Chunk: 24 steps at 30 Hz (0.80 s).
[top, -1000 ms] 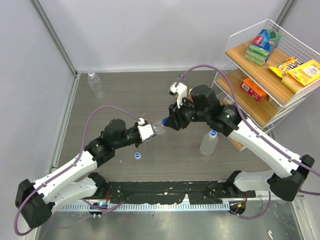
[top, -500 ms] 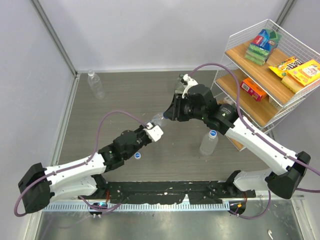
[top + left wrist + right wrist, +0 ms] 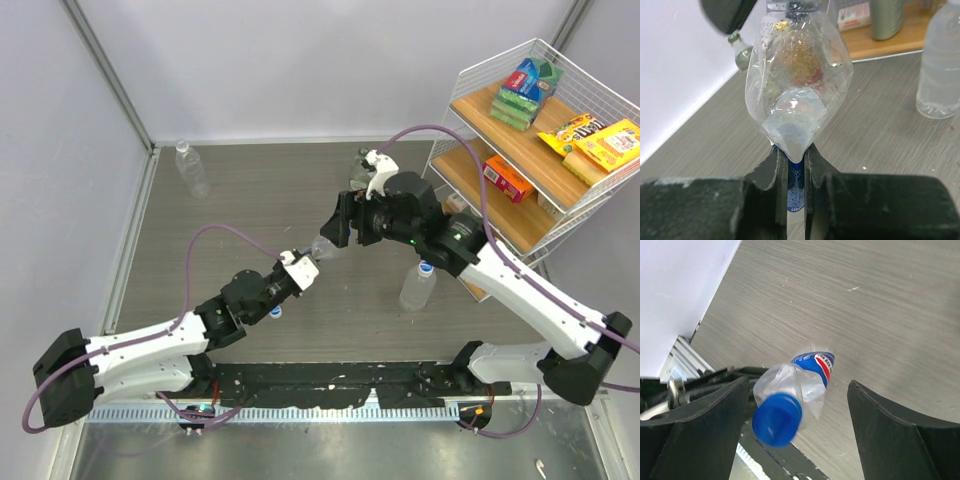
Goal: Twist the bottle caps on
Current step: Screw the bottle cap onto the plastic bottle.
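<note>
A crushed clear bottle [image 3: 322, 247] with a blue label [image 3: 816, 365] is held in the air over the middle of the table. My left gripper [image 3: 303, 270] is shut on its flattened, labelled lower end [image 3: 792, 186]. A dark blue cap [image 3: 777, 419] sits on the bottle's neck, slightly blurred. My right gripper [image 3: 336, 230] is open around that capped end, and its fingers [image 3: 892, 432] stand apart from the cap on both sides. A white cap with a blue middle [image 3: 274, 312] lies on the table beside the left arm.
A clear bottle [image 3: 415, 287] with a blue cap stands right of centre, under the right arm. Another clear bottle [image 3: 190, 168] stands at the far left corner. A green-capped bottle [image 3: 738, 48] stands behind. A wire rack [image 3: 520, 140] with snack boxes fills the right side.
My right gripper has opened and let go of the blue cap, which stays on the bottle. The left arm has shifted only slightly, still gripping the bottle.
</note>
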### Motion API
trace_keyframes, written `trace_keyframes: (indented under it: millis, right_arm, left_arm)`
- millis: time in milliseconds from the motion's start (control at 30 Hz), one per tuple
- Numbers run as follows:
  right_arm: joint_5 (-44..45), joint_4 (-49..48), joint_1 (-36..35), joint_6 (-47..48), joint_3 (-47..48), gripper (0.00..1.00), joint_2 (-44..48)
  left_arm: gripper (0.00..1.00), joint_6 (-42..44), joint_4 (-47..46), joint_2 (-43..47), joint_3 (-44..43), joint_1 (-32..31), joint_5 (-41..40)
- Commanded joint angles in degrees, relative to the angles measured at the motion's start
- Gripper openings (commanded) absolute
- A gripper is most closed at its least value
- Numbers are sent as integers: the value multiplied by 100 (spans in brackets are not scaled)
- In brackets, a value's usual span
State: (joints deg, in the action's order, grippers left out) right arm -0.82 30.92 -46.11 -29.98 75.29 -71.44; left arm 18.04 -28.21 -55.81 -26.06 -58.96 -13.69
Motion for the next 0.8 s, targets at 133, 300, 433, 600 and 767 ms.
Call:
trace_keyframes:
  millis: [133,300,433,600,767]
  right_arm:
    - [-726,11,-30,2528,-93,86,1587]
    - [-2928,800,-30,5121,-505,82,2046]
    - [-3116,942,-47,6608,-954,84,2389]
    - [-3460,1294,-39,7585,-683,85,2039]
    - [-3355,1356,-47,7814,-252,85,1607]
  left_arm:
    - [0,-564,569,606,-250,779,1339]
    - [0,-391,2087,712,-679,2263,5212]
    - [0,821,3828,353,-1294,2863,6921]
    - [0,1576,4874,-473,-2024,3154,7468]
    - [0,2019,5369,-913,-2359,3154,7671]
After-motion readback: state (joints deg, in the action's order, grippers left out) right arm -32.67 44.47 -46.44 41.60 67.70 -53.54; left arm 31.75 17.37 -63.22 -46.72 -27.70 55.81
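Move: The blue cap, already on the bottle neck, sits between the right hand's open fingers, about 1 cm back and 1 cm right of its hand point, at its height. From that hand the water bottle stands roughly 11 cm back, 18 cm right and 17 cm lower; the juice bottle some 10 cm ahead, 9 cm right, 17 cm lower. From the left hand, already holding the plastic bottle, the cap is about 4 cm ahead, 9 cm right, 7 cm above. Open right hand arcs back some 11 cm from the cap, twisting about 75 degrees; left swings bottle clockwise. ##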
